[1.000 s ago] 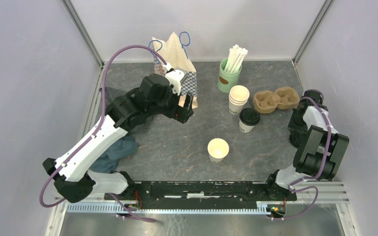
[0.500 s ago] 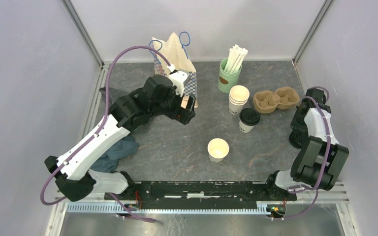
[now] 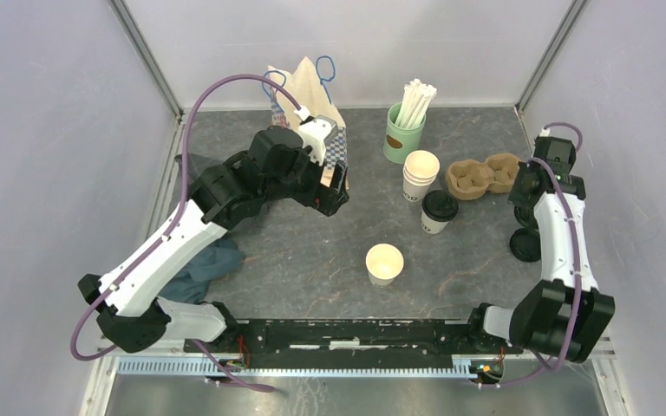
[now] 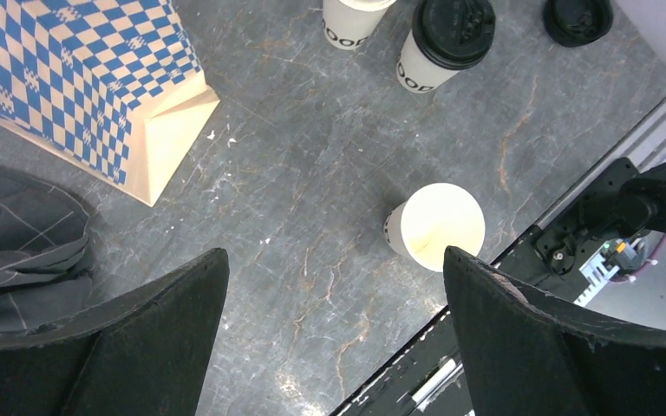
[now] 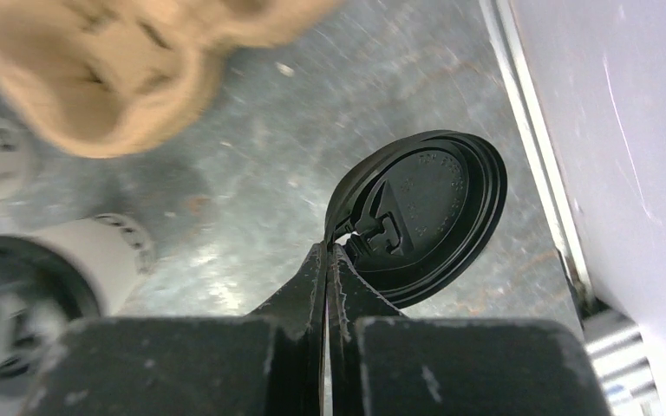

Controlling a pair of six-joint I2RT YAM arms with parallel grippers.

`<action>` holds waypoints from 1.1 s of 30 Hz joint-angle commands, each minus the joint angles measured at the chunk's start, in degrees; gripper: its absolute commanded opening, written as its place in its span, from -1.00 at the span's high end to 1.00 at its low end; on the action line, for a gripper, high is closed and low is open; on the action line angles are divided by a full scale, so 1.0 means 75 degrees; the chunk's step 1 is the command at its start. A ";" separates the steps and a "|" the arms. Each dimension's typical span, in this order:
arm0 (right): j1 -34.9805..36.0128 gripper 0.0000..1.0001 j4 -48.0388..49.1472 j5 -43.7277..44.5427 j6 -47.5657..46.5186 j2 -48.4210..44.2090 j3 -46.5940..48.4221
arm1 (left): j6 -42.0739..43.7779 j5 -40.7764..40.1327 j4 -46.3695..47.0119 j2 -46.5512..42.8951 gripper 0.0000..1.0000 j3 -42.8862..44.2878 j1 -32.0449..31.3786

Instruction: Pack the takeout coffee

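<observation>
An open white paper cup (image 3: 384, 263) (image 4: 438, 227) stands without a lid near the middle of the table. A lidded takeout coffee (image 3: 439, 211) (image 4: 447, 39) stands farther right, next to a stack of empty white cups (image 3: 421, 175). A loose black lid (image 3: 525, 245) (image 5: 425, 217) hangs well above the table at the right edge. My right gripper (image 5: 329, 247) is shut on its near rim, and the lid looks tilted. My left gripper (image 4: 334, 260) hangs open high over bare table beside the checkered bag (image 4: 78, 87), with nothing between its fingers.
A brown pulp carrier (image 3: 487, 174) (image 5: 113, 69) lies at the back right. A green cup of white straws (image 3: 403, 130) stands behind the cup stack. A grey cloth (image 3: 212, 260) lies at the left. Walls and a metal rail close off the right edge.
My right arm has stretched out toward the back, and the black lid now shows below its wrist. The left arm has shifted slightly to the right. The cups have not moved.
</observation>
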 commanded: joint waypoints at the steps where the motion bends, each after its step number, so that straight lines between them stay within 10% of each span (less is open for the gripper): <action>1: 0.0365 1.00 0.0169 -0.1040 0.0205 -0.0657 0.0950 | -0.0186 0.0403 0.0121 0.0111 -0.99 0.0507 0.0149; 15: 0.2703 1.00 0.2948 -0.6647 0.2806 -0.1364 0.1461 | -0.3360 0.1857 0.1377 -0.0368 -0.99 0.0311 0.0771; 33: 0.4580 1.00 0.6867 -0.7698 0.6773 -0.1291 -0.0218 | -0.8119 0.2683 0.5956 -0.1042 -0.99 -0.3213 0.1687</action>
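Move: The right hand already holds a black lid pinched by its rim; the open left gripper lies roughly 48 cm to its left, 5 cm nearer the base and 17 cm higher. From that right hand, the lidded cup is 21 cm left and 3 cm back, the open cup 35 cm left and 15 cm back. From the left hand, the held lid is about 49 cm right, 7 cm ahead and 20 cm below. Right hand swings its lid about 35 cm left and 20 up towards the open left gripper, wrists turning. ##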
